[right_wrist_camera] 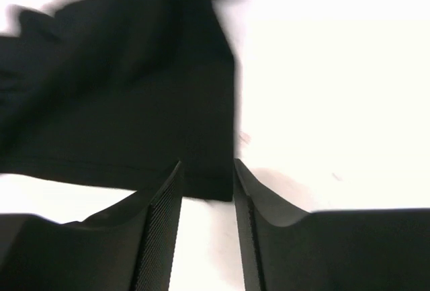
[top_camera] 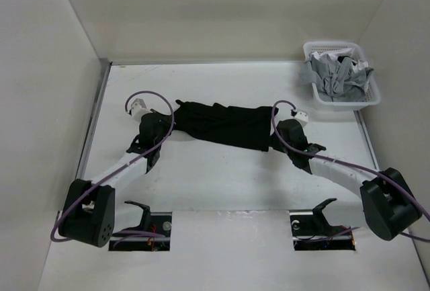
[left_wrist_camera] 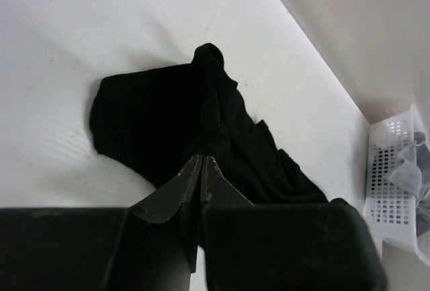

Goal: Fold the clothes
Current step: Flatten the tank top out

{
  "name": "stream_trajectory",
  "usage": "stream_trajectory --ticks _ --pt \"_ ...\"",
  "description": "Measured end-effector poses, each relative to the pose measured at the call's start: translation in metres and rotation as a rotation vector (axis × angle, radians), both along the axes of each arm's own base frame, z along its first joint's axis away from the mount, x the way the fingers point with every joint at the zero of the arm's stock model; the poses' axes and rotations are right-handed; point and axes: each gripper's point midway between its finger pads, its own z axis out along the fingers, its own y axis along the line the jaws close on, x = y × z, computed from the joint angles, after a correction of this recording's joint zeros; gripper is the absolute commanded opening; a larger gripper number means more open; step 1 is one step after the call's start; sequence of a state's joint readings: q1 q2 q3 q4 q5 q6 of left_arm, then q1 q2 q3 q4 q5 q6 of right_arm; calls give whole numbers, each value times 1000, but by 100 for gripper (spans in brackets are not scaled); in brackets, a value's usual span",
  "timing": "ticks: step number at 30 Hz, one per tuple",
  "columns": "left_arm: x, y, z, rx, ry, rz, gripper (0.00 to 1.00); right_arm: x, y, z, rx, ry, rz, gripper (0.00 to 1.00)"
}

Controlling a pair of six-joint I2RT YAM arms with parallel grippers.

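The clothes, a black T-shirt, lie bunched in a long strip across the middle of the white table. My left gripper is at the strip's left end. In the left wrist view it is shut, its tips pinched into the black fabric. At the strip's right end sits my right gripper. Its wrist view shows it open, with a hemmed corner of the shirt lying just between the fingertips, which do not press on it.
A white plastic basket with light grey and white garments stands at the back right; the left wrist view shows the basket too. White walls close in the table on three sides. Two cut-outs with arm mounts lie at the near edge.
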State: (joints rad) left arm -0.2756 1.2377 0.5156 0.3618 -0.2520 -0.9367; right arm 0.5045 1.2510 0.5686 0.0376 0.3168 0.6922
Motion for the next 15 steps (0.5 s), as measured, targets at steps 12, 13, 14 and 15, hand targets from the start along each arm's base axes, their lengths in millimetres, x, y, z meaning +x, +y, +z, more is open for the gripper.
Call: stream_trajectory --ticks 12,13,14,15 --pt "-21 -4 -19 -29 46 -36 0 -35 -2 -49 -31 179 -21 39" --pt "-22 -5 -21 -30 48 -42 0 -36 -2 -53 -36 190 -21 38" --pt "-24 -6 -23 -31 51 -46 0 -36 -2 -56 -38 199 -25 37" --pt "-25 -7 -25 -31 54 -52 0 -34 0 -55 -34 196 -23 37"
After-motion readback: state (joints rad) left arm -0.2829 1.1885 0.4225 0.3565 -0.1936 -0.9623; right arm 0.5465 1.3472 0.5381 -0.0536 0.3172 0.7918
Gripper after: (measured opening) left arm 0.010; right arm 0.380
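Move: The tank top's near right corner, where the hem ends, lies about 7 cm below the right hand and roughly 2 cm behind it. The tank top's far right corner is some 13 cm ahead of that hand and 2 cm to its right; the garment's middle is about 7 cm ahead and 14 cm to its left. From the left hand the middle is roughly 3 cm ahead, 13 cm right and 12 cm below, and the near right corner about 6 cm back, 26 cm right. With its fingers still part open, the right hand comes down close over the tank top's near right corner, sinking about 5 cm and drawing back some 3 cm early on, the fingertips tipping down some 10 degrees; touch can't be made out. The left hand, fingers still shut and seeming to hold the garment's left end, eases back and down about 2.5 cm each. ##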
